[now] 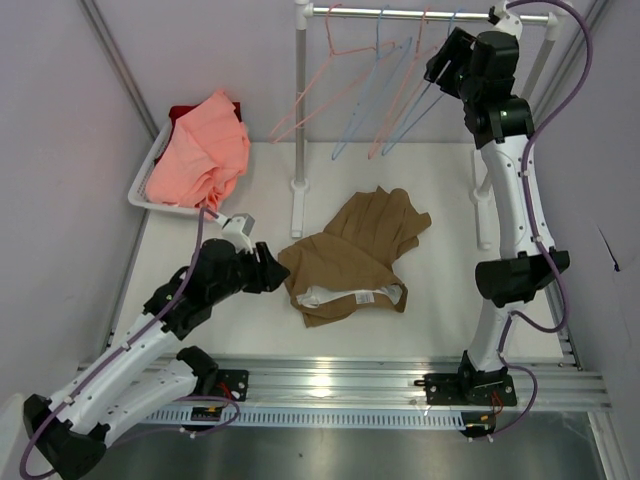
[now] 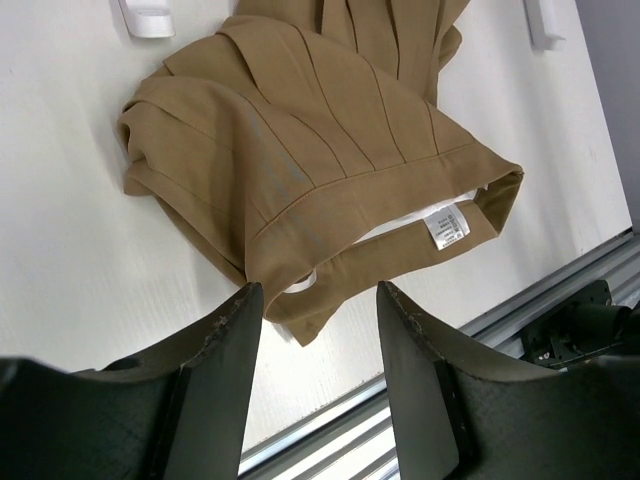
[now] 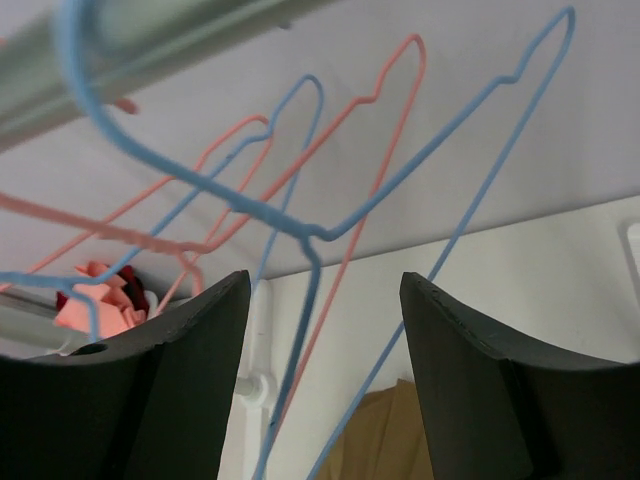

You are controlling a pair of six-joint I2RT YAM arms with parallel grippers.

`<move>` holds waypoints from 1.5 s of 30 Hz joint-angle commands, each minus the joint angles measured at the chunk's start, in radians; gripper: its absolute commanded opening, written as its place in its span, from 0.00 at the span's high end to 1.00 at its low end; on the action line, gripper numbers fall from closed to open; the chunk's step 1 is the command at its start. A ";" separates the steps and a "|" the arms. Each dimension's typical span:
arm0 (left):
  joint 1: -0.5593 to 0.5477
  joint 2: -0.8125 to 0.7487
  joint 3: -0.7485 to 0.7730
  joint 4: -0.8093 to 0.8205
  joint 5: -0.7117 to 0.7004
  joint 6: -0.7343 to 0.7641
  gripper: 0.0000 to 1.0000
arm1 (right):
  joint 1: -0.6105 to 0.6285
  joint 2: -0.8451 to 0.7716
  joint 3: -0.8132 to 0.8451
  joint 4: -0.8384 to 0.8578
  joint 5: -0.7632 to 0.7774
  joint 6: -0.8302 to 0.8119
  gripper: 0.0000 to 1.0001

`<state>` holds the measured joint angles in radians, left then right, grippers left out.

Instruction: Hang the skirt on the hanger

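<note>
The tan pleated skirt point(image 1: 350, 255) lies flat on the white table, its waistband with white lining and label point(image 2: 447, 225) facing the arms. My left gripper point(image 1: 280, 278) hovers well above the table near the skirt's left waistband corner. In the left wrist view the gripper point(image 2: 320, 288) is open, and the corner point(image 2: 300, 320) lies beyond the fingertips, ungripped. My right gripper point(image 1: 437, 65) is raised to the rail. Seen from the right wrist, the gripper point(image 3: 325, 277) is open and the pale blue hanger point(image 3: 480, 190) hangs just ahead, its neck level with the gap. That hanger point(image 1: 410, 122) hangs rightmost on the rail.
A white basket point(image 1: 140, 185) at the back left holds a salmon-pink garment point(image 1: 205, 150). The rack's upright pole point(image 1: 301, 100) and top rail point(image 1: 420, 14) carry pink hangers point(image 1: 320, 95) and another blue one point(image 1: 360, 105). A metal rail point(image 1: 330, 385) runs along the near edge.
</note>
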<state>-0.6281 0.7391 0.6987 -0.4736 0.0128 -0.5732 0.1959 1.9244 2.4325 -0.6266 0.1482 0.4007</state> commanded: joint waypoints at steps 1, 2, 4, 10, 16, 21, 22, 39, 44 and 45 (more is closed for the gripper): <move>-0.005 -0.024 0.048 -0.011 -0.008 0.027 0.45 | -0.010 0.018 0.060 0.036 0.074 -0.045 0.32; -0.004 -0.029 0.048 -0.013 -0.008 0.027 0.45 | -0.012 0.022 0.057 0.044 0.080 -0.051 0.32; -0.005 -0.040 0.047 -0.017 -0.008 0.027 0.45 | -0.012 0.024 0.031 0.079 0.100 -0.069 0.32; -0.004 -0.066 0.042 -0.037 -0.042 0.027 0.45 | -0.013 0.021 -0.010 0.122 0.123 -0.108 0.43; -0.005 -0.066 0.022 -0.026 -0.037 0.016 0.46 | -0.012 -0.022 -0.061 0.130 0.148 -0.134 0.57; -0.004 -0.066 0.015 -0.020 -0.033 0.012 0.46 | -0.012 -0.036 -0.082 0.120 0.159 -0.158 0.61; -0.005 -0.066 0.013 -0.020 -0.033 0.012 0.46 | -0.010 -0.044 -0.085 0.120 0.162 -0.160 0.61; -0.004 -0.046 0.004 -0.010 -0.033 0.016 0.46 | -0.001 0.005 -0.026 0.094 0.191 -0.264 0.75; -0.005 -0.050 0.005 -0.016 -0.036 0.016 0.46 | -0.013 0.013 0.013 0.088 0.166 -0.269 0.88; -0.005 -0.053 0.007 -0.016 -0.036 0.018 0.47 | -0.015 0.012 0.013 0.088 0.165 -0.270 0.91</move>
<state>-0.6281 0.6933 0.7013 -0.5110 -0.0196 -0.5671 0.1894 1.9354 2.3951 -0.5587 0.3241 0.1535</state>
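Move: The rightmost blue hanger's neck, just under its hook, is about 3 cm ahead of the right hand and 2 cm above it, with no real sideways offset and the near shoulder already passing between the open fingers. The rail runs some 3 cm ahead and 8 cm higher, the next pink hanger's hook is roughly 7 cm to the left and 3 cm ahead, and the right post's top is some 20 cm to the right and 3 cm ahead. From the left hand, the blue hanger's neck is about 35 cm ahead, 35 cm to the right and 29 cm up. With the blue hanger's near shoulder between its fingers, the right hand works rightward about 4 cm along the rail, first also easing forward and dipping about 3 cm, then drawing slightly back and rising again. Meanwhile it rolls some 15 degrees, left side down, and turns a little clockwise, and the half-closing fingers shut further at the end to pinch the blue bar just below the neck, bringing the hanger along. ##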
